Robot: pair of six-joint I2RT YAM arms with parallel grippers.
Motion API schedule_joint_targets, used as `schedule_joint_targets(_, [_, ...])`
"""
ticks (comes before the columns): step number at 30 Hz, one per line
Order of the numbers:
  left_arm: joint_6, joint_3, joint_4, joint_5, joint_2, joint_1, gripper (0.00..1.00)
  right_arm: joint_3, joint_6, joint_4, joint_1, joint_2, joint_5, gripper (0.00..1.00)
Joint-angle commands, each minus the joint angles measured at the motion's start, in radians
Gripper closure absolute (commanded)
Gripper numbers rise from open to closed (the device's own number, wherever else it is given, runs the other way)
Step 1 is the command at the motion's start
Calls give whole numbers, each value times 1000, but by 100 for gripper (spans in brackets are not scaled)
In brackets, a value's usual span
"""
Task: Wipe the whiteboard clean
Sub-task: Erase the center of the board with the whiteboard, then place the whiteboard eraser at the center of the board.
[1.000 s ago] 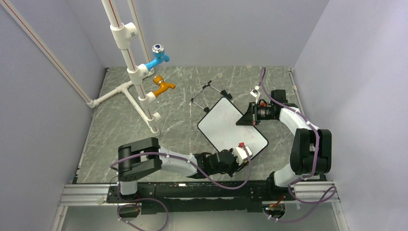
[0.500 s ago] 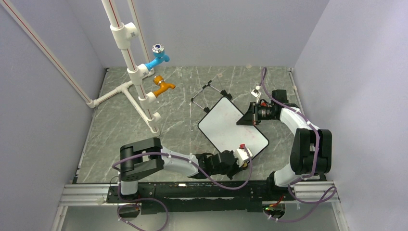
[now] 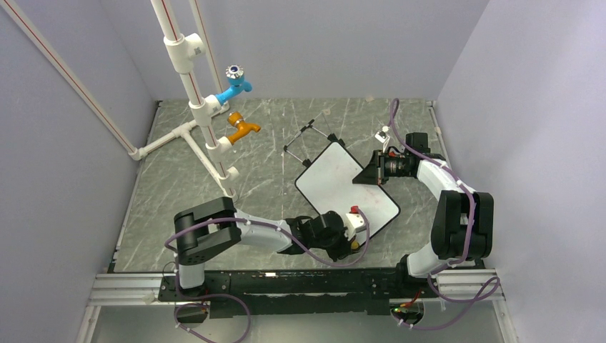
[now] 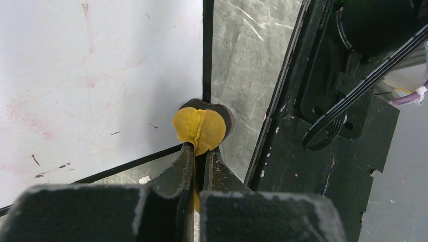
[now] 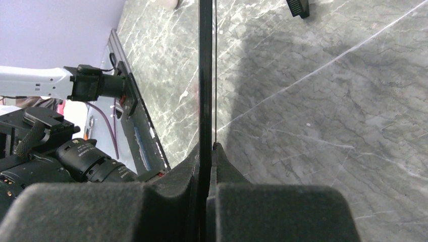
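The whiteboard (image 3: 341,186) lies tilted at mid-table, its wire easel feet (image 3: 311,138) behind it. In the left wrist view the whiteboard (image 4: 101,75) shows only faint red smears and a few dark specks. My left gripper (image 3: 355,223) is at the board's near corner, shut on the yellow-black eraser (image 4: 200,130), which presses on the black frame's corner. The left gripper (image 4: 202,151) pinches the eraser's yellow side. My right gripper (image 3: 366,175) is shut on the board's right edge. In the right wrist view the whiteboard (image 5: 205,75) runs edge-on between the right gripper (image 5: 208,148) fingers.
A white pipe stand (image 3: 196,107) with a blue tap (image 3: 234,84) and an orange tap (image 3: 243,128) stands at the back left. The black base rail (image 3: 286,282) runs along the near edge. Purple walls close in on both sides.
My left gripper has slid the eraser a little left along the board's near corner, and its forearm has swung up. The right gripper keeps its hold.
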Motion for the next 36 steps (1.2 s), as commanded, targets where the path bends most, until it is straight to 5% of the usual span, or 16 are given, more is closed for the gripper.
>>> schedule_joint_targets(1, [21,-24,-242,2,47,42,100,9,19,-3,0,-15,-89,100])
schedule_joint_targets(16, [113,-46,-382,215,73,105,100,10,16,-6,-1,-21,-92,100])
schedule_joint_targets(26, [173,-50,-499,160,5,132,100,9,13,-9,-2,-24,-88,100])
schedule_joint_targets(36, [85,-253,-185,119,-341,184,100,9,12,-8,-2,-26,-87,100])
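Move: The left hand, holding the yellow eraser, is at the whiteboard's near corner, which lies about 2 cm below and 1 cm back of it. The whiteboard's centre is some 13 cm ahead, 2 cm left and 4 cm higher; the middle of its near-left edge is about 9 cm ahead and 9 cm left. From the right hand, gripping the far-right edge, the centre lies about 4 cm back, 8 cm left and 4 cm below. Leftward, slowly at first and then fast, the left hand carries the eraser about 10 cm from the whiteboard's near corner out past its near-left edge, sinking about 1 cm and finally easing slightly forward. The wrist turns clockwise nearly 10 degrees, then mostly back, as the fingertips tip some 10 degrees farther down. Its fingers stay shut on the eraser while the right hand keeps the board held still. ##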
